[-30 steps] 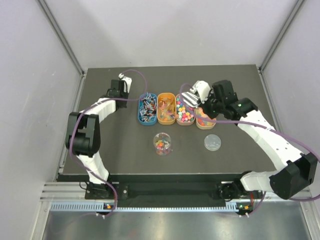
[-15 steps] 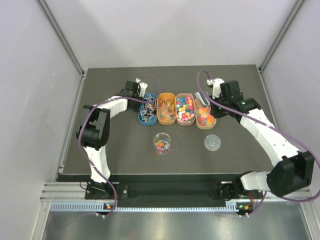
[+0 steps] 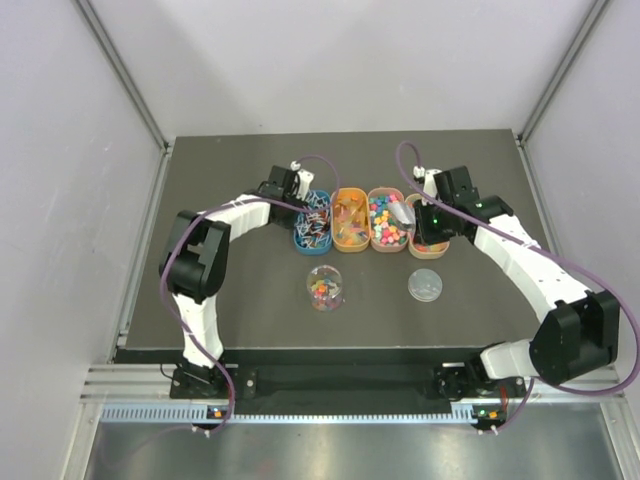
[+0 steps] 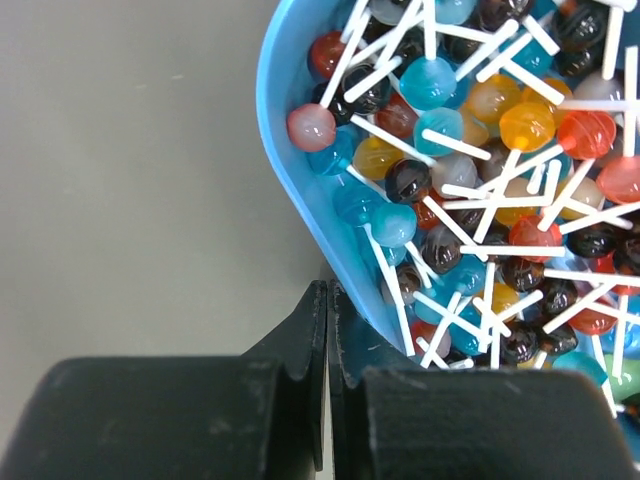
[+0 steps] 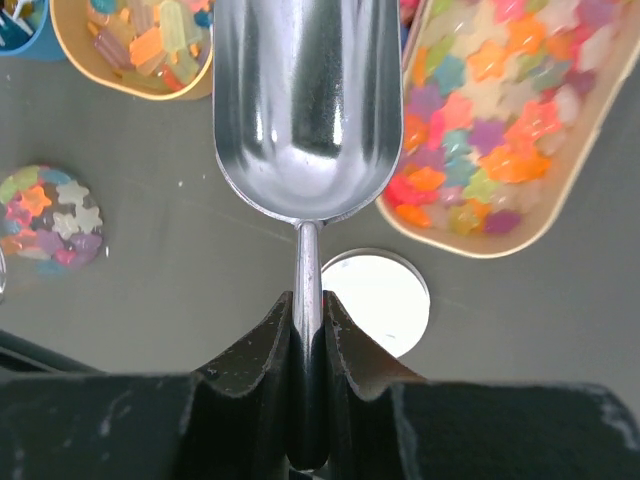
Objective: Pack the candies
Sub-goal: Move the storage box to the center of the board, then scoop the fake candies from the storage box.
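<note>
My right gripper [image 5: 308, 312] is shut on the thin handle of a metal scoop [image 5: 305, 100], whose empty bowl hangs over the row of trays; the gripper [image 3: 414, 217] sits by the right-hand trays. Star-shaped candies [image 5: 500, 110] fill the tan tray [image 5: 585, 170] to the scoop's right. A clear jar [image 3: 325, 287] in front of the row holds a few mixed candies [image 5: 45, 215]. My left gripper [image 4: 327, 292] is shut and empty, its tips against the outer wall of the blue tray [image 4: 275, 150] of lollipops [image 4: 470, 130]; the left gripper [image 3: 302, 198] is at the row's left end.
Four oval trays stand side by side: the blue tray [image 3: 301, 240], an orange tray [image 3: 350, 245] of gummies, a tray of round balls [image 3: 387, 247], and the star tray [image 3: 440, 248]. The jar's round lid [image 3: 425, 285] lies flat in front of the right trays.
My left gripper has swung right to the blue tray, and the whole row of trays has shifted right. My right gripper has lowered the scoop and brought it slightly nearer.
</note>
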Action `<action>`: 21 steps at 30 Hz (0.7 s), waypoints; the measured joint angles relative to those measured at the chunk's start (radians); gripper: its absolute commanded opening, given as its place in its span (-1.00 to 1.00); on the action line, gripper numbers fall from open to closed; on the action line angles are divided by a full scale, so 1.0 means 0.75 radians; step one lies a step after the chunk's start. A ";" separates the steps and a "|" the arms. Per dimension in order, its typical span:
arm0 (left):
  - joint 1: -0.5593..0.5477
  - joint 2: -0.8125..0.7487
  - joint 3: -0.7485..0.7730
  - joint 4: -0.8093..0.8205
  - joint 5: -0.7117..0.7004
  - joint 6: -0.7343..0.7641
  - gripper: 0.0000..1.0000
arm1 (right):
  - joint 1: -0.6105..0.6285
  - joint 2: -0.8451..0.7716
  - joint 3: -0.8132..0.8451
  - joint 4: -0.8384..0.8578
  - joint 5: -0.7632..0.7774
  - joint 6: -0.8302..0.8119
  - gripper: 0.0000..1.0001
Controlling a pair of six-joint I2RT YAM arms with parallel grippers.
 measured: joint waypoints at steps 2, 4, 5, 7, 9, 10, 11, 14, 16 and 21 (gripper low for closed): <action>-0.020 -0.001 0.000 -0.003 0.001 -0.004 -0.99 | 0.000 0.000 -0.018 -0.023 -0.013 0.011 -1.00; -0.038 -0.001 0.000 -0.005 0.000 -0.005 -0.52 | 0.000 0.000 -0.030 -0.055 -0.023 0.018 -1.00; -0.047 -0.003 0.000 -0.010 -0.001 -0.008 -0.16 | 0.000 -0.001 -0.032 -0.072 -0.028 0.022 -1.00; -0.060 -0.009 0.001 -0.029 -0.030 -0.011 0.07 | 0.000 -0.003 -0.032 -0.092 -0.043 0.031 -1.00; -0.063 -0.020 0.001 -0.038 -0.048 -0.026 0.24 | 0.000 -0.008 -0.032 -0.112 -0.054 0.043 -1.00; -0.067 -0.027 0.000 -0.037 -0.065 -0.031 0.24 | 0.000 -0.010 -0.032 -0.120 -0.060 0.050 -1.00; -0.070 -0.039 -0.002 -0.038 -0.084 -0.030 0.25 | 0.000 -0.011 -0.031 -0.128 -0.064 0.058 -1.00; -0.078 -0.111 -0.034 -0.027 -0.123 -0.027 0.24 | 0.000 -0.011 -0.031 -0.145 -0.076 0.086 -1.00; -0.084 -0.176 -0.058 -0.024 -0.150 -0.018 0.24 | 0.000 -0.011 -0.029 -0.159 -0.083 0.110 -1.00; -0.089 -0.299 -0.086 -0.017 -0.207 0.003 0.24 | -0.002 -0.010 -0.029 -0.179 -0.096 0.158 -1.00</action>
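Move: The blue box of lollipops stands at the left hand's shut fingertips, its middle about 5 cm to the right and 1 cm ahead, about 1 cm lower. The orange box is roughly 12 cm right and 1 cm ahead, the glass jar 6 cm right and 12 cm back. From the scoop-holding right hand, the blue box lies some 19 cm left and 13 cm ahead, 13 cm down; the lid is 2 cm ahead, 2 cm right, 14 cm down. The blue box, already against the left hand's closed fingers, gets a last push of about 1.5 cm to the right on its left wall; then the fingers open wide and the hand rises some 8 cm off it, easing back left and tilting its fingertips forward. The right hand keeps the scoop and draws back about 4 cm away from the boxes, sinking slightly as its fingers turn steeper. ##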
